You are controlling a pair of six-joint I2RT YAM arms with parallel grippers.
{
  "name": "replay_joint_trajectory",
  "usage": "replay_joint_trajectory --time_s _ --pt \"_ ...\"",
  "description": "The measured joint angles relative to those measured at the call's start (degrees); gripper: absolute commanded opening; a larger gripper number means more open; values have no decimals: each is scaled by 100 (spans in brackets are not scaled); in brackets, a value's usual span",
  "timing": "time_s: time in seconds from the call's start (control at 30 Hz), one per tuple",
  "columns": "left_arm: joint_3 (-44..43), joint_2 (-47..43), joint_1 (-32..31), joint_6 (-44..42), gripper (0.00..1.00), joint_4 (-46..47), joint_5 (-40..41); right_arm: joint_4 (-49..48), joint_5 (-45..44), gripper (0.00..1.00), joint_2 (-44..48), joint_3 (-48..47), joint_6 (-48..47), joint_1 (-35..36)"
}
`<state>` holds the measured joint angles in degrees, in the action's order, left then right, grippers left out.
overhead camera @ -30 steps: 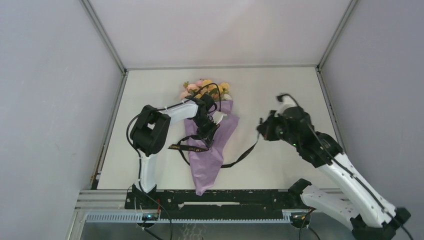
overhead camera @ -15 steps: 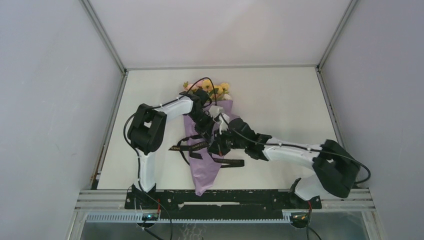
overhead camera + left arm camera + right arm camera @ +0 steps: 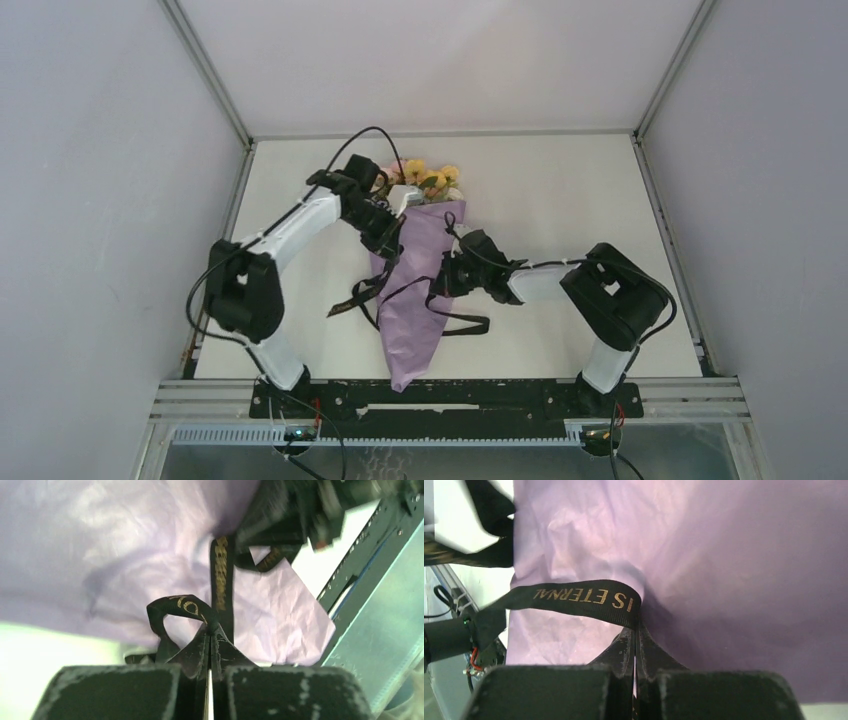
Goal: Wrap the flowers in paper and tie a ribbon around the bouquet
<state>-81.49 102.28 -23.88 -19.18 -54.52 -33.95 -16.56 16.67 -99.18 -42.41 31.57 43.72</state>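
The bouquet lies on the white table with its flowers [image 3: 430,180] at the far end. Its lilac paper [image 3: 415,330] tapers toward the near edge. The black ribbon [image 3: 462,325] crosses the cone in loose loops. My left gripper [image 3: 390,245] hangs over the cone's upper left side, and in the left wrist view this gripper [image 3: 212,630] is shut on a ribbon [image 3: 180,605] loop. My right gripper [image 3: 443,278] is at the cone's right edge. In its own wrist view the right gripper [image 3: 636,627] pinches the lettered ribbon [image 3: 574,597] against the paper [image 3: 724,570].
A black and metal rail [image 3: 450,395] runs along the table's near edge, just below the cone's tip. Grey walls close in the table on the left, right and far sides. The right arm's elbow [image 3: 615,295] rests low at the right.
My right arm swung left from the table's right side to the cone. My left gripper moved toward the flowers, drawing the ribbon up with it.
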Motion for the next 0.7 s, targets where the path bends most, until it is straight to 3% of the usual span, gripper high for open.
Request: replay_joint_trajectory --time_s 0.2,0.47,0.57,0.7 --pt "402 -1237 -127 -1161 0 -1010 24 149 306 0 -337 -468 -11 -199" --pt "1071 -1849 -1996 -2771 0 -2363 -221 92 1038 0 -632 -1294 87 -330" --pt "1091 -1873 -2430 -2979 0 -2479 -323 -15 1217 0 -693 -1294 214 -437" --pt "1014 -1777 -2347 -2658 2 -1893 -317 -94 1521 0 -848 -1294 387 -514"
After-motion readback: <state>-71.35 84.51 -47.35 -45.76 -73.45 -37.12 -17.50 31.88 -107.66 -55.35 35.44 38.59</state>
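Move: Both hands already hold the black ribbon over the purple paper wrap. From the left hand, the wrap's pointed stem end lies about 25 cm back, 1 cm to the right and 11 cm below; the loose ribbon tail is 10 cm back, 10 cm left. From the right hand, the flower heads are some 22 cm ahead and 6 cm left, and the slack ribbon loop lies 9 cm back, 6 cm right. The ribbon stays pinched in both closed grippers while the left hand first lifts about 4 cm, then sweeps it roughly 20 cm back over the wrap towards the stem end, turning clockwise by some 45 degrees and easing slightly forward at the finish. Meanwhile the right hand carries its piece a few centimetres forward, left and up, towards the flowers, rolling slightly. ##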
